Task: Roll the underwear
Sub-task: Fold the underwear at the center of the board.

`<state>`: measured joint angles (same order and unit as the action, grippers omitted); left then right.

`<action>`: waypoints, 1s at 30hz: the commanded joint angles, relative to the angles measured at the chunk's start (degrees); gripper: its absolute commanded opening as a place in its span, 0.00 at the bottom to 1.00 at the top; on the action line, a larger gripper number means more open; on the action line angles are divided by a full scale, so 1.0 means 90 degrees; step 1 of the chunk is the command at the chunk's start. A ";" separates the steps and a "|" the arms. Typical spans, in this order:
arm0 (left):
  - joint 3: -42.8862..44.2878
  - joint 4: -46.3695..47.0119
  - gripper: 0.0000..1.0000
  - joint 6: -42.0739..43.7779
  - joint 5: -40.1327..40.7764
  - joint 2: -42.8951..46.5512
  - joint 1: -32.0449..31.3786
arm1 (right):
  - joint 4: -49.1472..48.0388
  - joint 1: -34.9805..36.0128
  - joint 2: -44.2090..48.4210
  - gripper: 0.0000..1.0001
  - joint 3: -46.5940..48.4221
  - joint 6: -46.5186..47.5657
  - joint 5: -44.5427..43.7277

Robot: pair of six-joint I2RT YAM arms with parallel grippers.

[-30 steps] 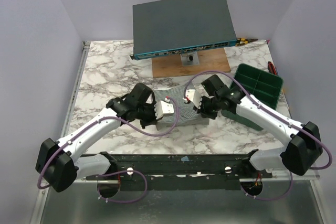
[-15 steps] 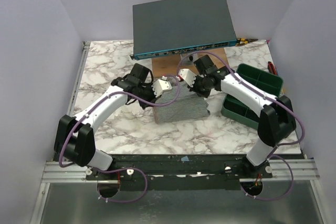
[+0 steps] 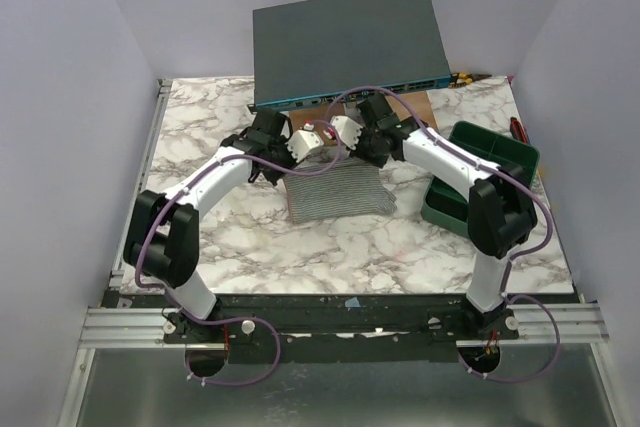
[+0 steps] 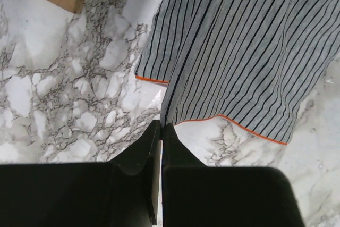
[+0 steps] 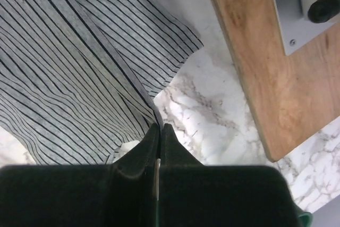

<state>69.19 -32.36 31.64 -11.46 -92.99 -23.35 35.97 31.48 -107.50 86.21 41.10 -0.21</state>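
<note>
The underwear (image 3: 335, 192) is grey cloth with thin dark stripes and an orange hem, lying spread on the marble table. My left gripper (image 3: 298, 169) is at its far left edge and my right gripper (image 3: 362, 162) at its far right edge. In the left wrist view the left gripper (image 4: 161, 124) is shut on a fold of the underwear (image 4: 239, 51) beside the orange hem. In the right wrist view the right gripper (image 5: 159, 126) is shut on a corner fold of the underwear (image 5: 69, 67).
A dark network switch (image 3: 350, 42) rests on a wooden board (image 3: 400, 119) right behind the grippers. A green compartment tray (image 3: 490, 172) stands at the right, with a red-handled tool (image 3: 518, 129) beyond it. The board's edge (image 5: 249, 67) lies close to the right fingers.
Both arms have reached away from the near edge toward the back, dragging the underwear with them. The cloth now lies farther back.
</note>
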 commanded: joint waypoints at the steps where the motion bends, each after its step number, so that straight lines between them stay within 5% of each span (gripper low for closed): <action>1: 0.0257 0.0397 0.00 -0.0140 0.0609 -0.0303 0.0066 | -0.0457 -0.0032 -0.0268 0.01 0.0138 0.0219 -0.0481; 20: 0.0452 0.1048 0.00 -0.0672 0.1613 -0.1045 -0.0019 | -0.1729 -0.0032 -0.0740 0.12 -0.0309 0.0141 -0.0766; 24: 0.0222 0.1414 0.09 -0.0777 0.1939 -0.1072 -0.0137 | -0.2102 -0.0035 -0.0760 0.15 -0.0589 -0.0019 -0.0747; 30: -0.0023 0.1934 0.36 -0.1030 0.2398 -0.1157 -0.0305 | -0.2815 -0.0036 -0.0685 0.32 -0.1064 -0.0309 -0.0884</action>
<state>70.76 -20.45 24.99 4.89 -102.54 -24.86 16.25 31.11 -112.84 78.87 40.56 -6.22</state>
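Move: Pinching the two ends of the underwear's folded-over edge, the hands aim for its far edge on the table. The far left corner lies about 7 cm ahead of the left hand and 6 cm below. The far right corner is roughly 8 cm ahead of the right hand, 2 cm left and 6 cm below. The middle of the wooden plate is some 17 cm ahead of the right hand and 2 cm left; the green box is about 28 cm right and 2 cm back. Carrying the held edge forward towards the wooden plate, both hands sink as they slow: the left goes about 6 cm out and 3 cm down, turning roughly 15 degrees counter-clockwise. The right goes out some 4 cm, then sinks more steeply, 4.5 cm down in all. Both then part their fingers about a quarter and let go of the cloth, the right starting first. ##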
